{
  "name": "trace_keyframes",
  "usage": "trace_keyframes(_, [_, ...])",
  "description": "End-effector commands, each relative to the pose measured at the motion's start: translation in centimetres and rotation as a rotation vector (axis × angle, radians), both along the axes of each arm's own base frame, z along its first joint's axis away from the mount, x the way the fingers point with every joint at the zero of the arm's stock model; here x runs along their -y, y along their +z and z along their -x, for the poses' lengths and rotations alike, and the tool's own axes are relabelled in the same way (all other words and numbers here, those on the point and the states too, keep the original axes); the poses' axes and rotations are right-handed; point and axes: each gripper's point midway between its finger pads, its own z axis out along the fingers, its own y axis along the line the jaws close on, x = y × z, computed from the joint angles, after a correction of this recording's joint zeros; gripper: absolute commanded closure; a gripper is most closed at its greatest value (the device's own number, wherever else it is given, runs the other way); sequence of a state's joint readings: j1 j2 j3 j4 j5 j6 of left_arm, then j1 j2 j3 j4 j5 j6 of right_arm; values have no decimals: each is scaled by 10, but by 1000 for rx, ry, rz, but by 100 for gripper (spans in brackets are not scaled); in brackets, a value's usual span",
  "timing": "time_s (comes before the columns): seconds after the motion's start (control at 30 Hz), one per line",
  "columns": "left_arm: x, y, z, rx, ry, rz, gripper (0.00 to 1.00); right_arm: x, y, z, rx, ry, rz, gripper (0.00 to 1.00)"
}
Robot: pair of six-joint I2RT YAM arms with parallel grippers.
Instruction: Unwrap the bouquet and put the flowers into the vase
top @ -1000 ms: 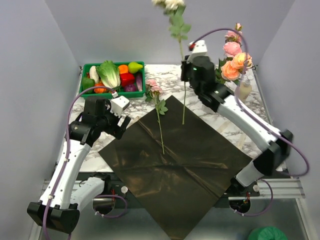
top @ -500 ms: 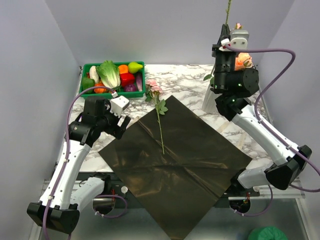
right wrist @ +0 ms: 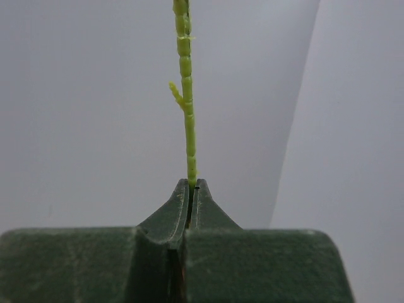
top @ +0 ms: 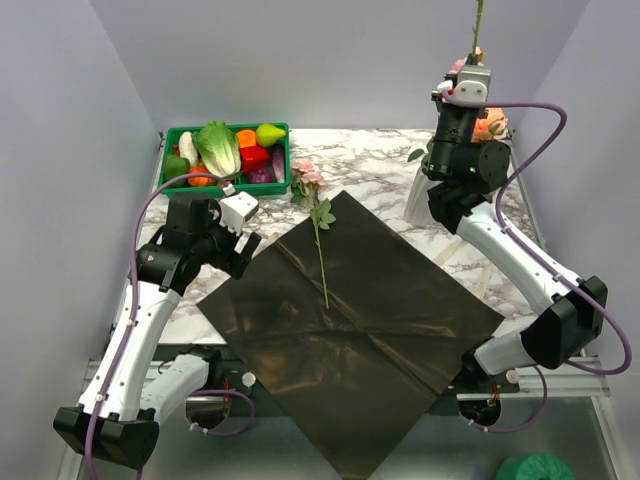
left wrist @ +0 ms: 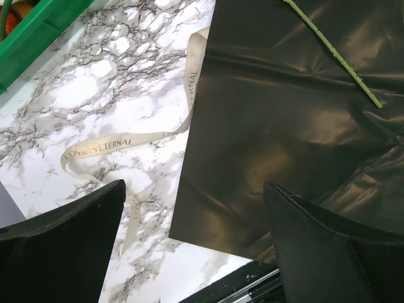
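My right gripper (top: 471,72) is shut on a thin green flower stem (right wrist: 185,95) that points straight up out of its jaws (right wrist: 190,186); the stem (top: 478,20) runs off the top of the overhead view and its bloom is out of view. The gripper is held high at the back right, over the white vase (top: 418,195), which is partly hidden by the arm. Peach and pink roses (top: 490,125) show behind the gripper. One pink rose (top: 318,215) lies on the unfolded dark wrapping paper (top: 350,320). My left gripper (top: 238,250) hangs open over the paper's left corner (left wrist: 284,113), holding nothing (left wrist: 194,189).
A cream ribbon (left wrist: 189,82) lies loose on the marble beside the paper's left edge. The green crate (top: 170,140) of toy vegetables stands at the back left. The paper's near corner overhangs the table's front edge.
The right arm swung the held stem from over the paper up and right to above the vase; its cream bloom left the frame. The left arm stayed still.
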State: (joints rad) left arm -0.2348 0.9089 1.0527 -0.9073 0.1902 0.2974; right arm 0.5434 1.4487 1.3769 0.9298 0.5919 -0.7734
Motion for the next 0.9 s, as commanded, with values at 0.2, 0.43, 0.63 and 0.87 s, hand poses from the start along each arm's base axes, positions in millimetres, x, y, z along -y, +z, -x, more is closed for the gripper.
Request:
trace_keyframes(0.2, [-5, 6, -5, 31, 1, -26, 1, 10, -31, -20, -17, 6, -109, 99])
trace_keyframes(0.43, [-4, 3, -10, 23, 2, -29, 1, 7, -60, -27, -52, 0, -93, 99])
trace_keyframes(0.63, [-4, -1, -10, 15, 1, -34, 1, 8, -63, -27, -34, -7, -81, 99])
trace_keyframes(0.87, [-4, -3, -9, 14, -1, -35, 1, 8, -83, -33, -112, 0, -110, 96])
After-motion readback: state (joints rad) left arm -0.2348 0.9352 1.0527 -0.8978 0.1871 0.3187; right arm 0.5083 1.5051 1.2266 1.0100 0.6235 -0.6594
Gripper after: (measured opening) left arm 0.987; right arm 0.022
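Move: My right hand is high up, already gripping a flower by its stem. The vase mouth lies about 30 cm below it and some 8 cm farther out, just to its left. The pink roses in the vase stand about 9 cm ahead, slightly right; the peach roses 8 cm ahead, 8 right and 13 lower. The white bottle stands 11 cm ahead, 16 right, far below. From my left hand, the vase mouth is some 24 cm ahead and 44 right, nearly level. With my right hand I lower the held flower about 7 cm towards the vase mouth while carrying it some 3 to 4 cm forward, easing to a near stop behind the pink roses. My fingers stay shut on the stem and keep pointing up and forward, tipping down only about 5 degrees. ##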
